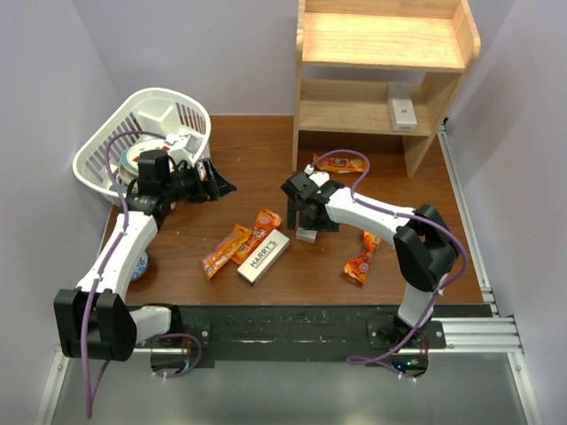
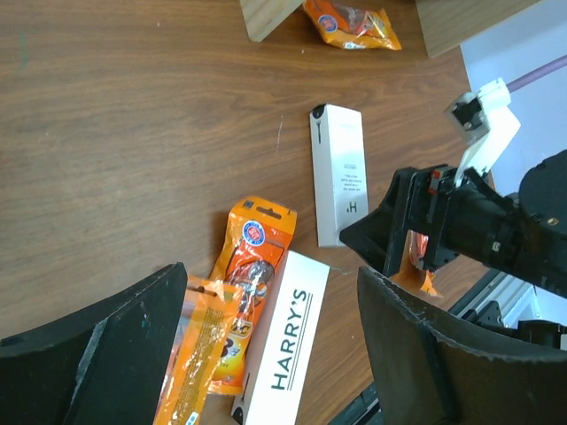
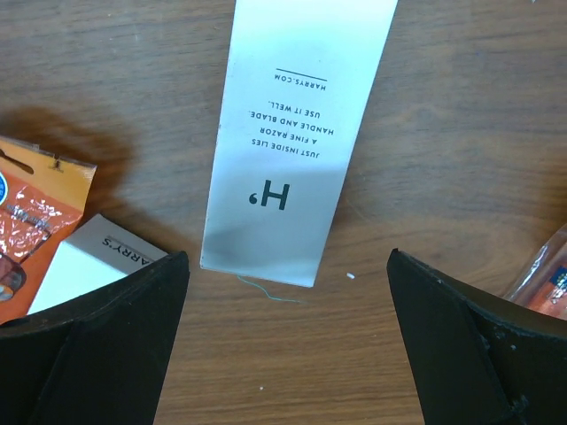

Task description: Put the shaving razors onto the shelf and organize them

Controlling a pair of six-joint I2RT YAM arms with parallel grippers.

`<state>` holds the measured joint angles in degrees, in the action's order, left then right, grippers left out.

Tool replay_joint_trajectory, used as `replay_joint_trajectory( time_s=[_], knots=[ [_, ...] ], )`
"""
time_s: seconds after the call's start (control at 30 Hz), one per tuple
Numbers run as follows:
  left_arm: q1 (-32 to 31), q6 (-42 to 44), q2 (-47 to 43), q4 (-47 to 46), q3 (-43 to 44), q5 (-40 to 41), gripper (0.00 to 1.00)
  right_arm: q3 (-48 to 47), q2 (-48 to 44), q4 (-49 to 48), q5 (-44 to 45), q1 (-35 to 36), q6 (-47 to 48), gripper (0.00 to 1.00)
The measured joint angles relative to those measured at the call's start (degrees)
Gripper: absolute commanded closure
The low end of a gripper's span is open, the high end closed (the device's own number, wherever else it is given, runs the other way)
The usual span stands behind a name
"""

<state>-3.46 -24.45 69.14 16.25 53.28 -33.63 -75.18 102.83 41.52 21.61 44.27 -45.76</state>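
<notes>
Three shaving razors are in view, all white boxes. One stands on the lower level of the wooden shelf (image 1: 383, 44), at its right end (image 1: 403, 113). A "HARRY'S" box (image 1: 264, 256) (image 2: 285, 350) lies mid-table beside orange packets. A third box, marked "H'" (image 3: 297, 133) (image 2: 339, 173), lies flat just under my right gripper (image 1: 306, 202) (image 3: 288, 266), which hangs open above its near end without touching it. My left gripper (image 1: 217, 181) (image 2: 270, 274) is open and empty, held high near the basket and looking down on the table.
A white slatted basket (image 1: 142, 146) tilts at the back left. Orange snack packets (image 1: 361, 258) lie by the HARRY'S box (image 1: 224, 251) (image 1: 260, 232), in front of the shelf (image 1: 339, 162) and near the right arm. A small blue object (image 1: 140, 266) sits at the left edge.
</notes>
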Motion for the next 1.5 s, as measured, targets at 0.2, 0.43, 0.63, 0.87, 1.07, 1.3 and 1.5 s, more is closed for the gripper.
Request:
replay_joint_trajectory(
  time_s=[0.2,0.43,0.63,0.87,1.07,1.3,1.5],
  knots=[
    [1.3,-1.0,-0.6,-0.3,-3.1,-0.4,0.17,-2.3,1.7,-0.2,1.1,0.0,-1.4,0.07],
    [2.4,-2.1,-0.6,-0.8,-3.4,-0.7,0.17,-3.0,6.5,-0.5,1.4,0.0,-1.7,0.12],
    [2.9,-2.6,-0.6,-1.3,-3.4,-0.9,0.17,-1.9,7.1,-0.8,1.3,0.0,-2.2,0.31],
    [3.0,-3.5,-0.6,-2.0,-3.7,-1.2,0.17,-1.4,6.5,-2.5,1.4,0.0,2.4,0.67],
    [3.0,-3.5,-0.5,-2.4,-3.7,-1.3,0.17,1.9,-3.0,-2.3,0.9,-1.0,14.3,0.83],
    [3.0,-4.4,1.8,-3.5,-2.1,-2.0,0.15,2.7,-22.7,-3.0,1.6,-4.3,27.5,0.86],
    [3.0,-5.1,4.3,-5.2,1.0,-2.1,0.15,1.5,-27.3,-7.2,3.0,-9.5,35.9,0.86]
  ],
)
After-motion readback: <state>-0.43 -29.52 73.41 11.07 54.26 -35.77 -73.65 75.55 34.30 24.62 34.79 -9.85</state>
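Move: The white box I'm about to grip lies under my open right fingers: its middle is about 4 cm ahead and 4 cm below, with its near end almost beneath the fingers. The Harry's box is some 12 cm left and 8 cm back; an orange packet lies about 13 cm right and 7 cm back, another about 16 cm ahead and 7 cm right under the shelf. From my left hand, the white box is about 21 cm right, 2 cm back and 18 cm down. I sink my right hand about 3 cm, easing slightly forward, and close the fingers on the sides of the white box near its near end. Then I lift it quickly, some 21 cm, carrying it about 9 cm to the right and a little forward towards the shelf while the wrist tips up roughly 30 degrees so the fingers point more forward. ##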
